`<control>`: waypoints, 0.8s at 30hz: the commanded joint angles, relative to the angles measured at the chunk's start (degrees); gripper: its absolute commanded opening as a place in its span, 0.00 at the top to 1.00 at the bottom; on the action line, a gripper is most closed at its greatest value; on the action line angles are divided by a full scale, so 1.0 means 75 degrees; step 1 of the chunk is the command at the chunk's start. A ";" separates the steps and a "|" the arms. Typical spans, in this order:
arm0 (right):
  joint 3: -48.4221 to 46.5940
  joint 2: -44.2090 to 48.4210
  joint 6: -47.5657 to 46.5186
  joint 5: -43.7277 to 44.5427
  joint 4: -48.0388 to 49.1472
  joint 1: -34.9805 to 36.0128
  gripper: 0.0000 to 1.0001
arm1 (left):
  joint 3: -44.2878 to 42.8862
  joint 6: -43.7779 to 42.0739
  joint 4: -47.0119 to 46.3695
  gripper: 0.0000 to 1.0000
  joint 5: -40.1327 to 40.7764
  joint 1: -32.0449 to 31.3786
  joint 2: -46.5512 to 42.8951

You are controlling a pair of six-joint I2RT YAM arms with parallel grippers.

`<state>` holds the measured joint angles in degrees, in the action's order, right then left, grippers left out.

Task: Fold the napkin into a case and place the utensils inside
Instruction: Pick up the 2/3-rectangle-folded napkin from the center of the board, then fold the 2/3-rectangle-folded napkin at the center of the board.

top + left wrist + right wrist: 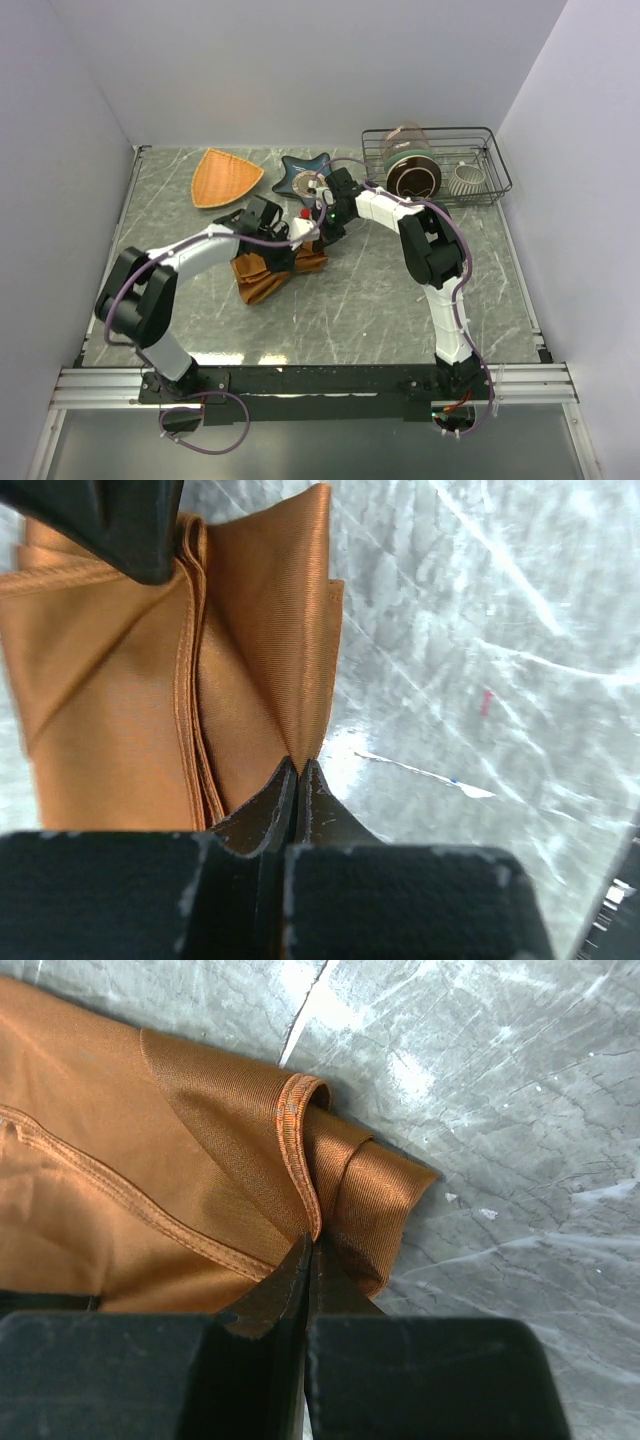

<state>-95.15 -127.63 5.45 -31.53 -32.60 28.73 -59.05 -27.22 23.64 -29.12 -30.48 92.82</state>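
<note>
The rust-orange napkin lies in loose, bunched folds at the middle of the table, between the two arms. My left gripper is shut on one folded edge of the napkin, its jaws pressed together with cloth pinched at the tips. My right gripper is shut on a rolled, hemmed corner of the napkin. In the top view the left gripper and right gripper sit close together over the cloth's far edge. The utensils and a case are out of view.
A lighter orange woven triangular plate and a dark star-shaped dish sit at the back. A wire rack at the back right holds upright dishes and a white cup. Walls enclose the marbled table.
</note>
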 commanded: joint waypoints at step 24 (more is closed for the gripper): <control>-0.0391 -0.0302 -0.0598 0.0700 -0.0341 0.0025 1.00 | -0.3576 0.1390 0.2824 0.97 -0.3499 0.2505 0.3571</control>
<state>-96.25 -127.74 3.03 -30.65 -33.80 28.75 -82.54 -20.32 44.21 -52.71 -13.28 116.03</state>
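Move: The napkin lies between the shut hands. Its near edge is already lifted in the left fingers, and the middle of its far edge, where that edge is being carried, lies some 9 cm ahead of the left hand and about 6 cm below. The star plate stands about 24 cm ahead of the left hand and 7 cm right, the leaf tray 24 cm ahead and 12 cm left. From the right hand, the far-edge middle is about level and 9 cm left. The napkin's lifted near edge stays pinched in the left fingers as they carry it about 5 cm forward and 3 cm left, towards the far edge, dipping slightly midway. The left wrist tips roughly 30 degrees so its fingertips swing back towards the robot, and it turns a little counter-clockwise. The right hand stays put, keeping its grip on the napkin's right end. ##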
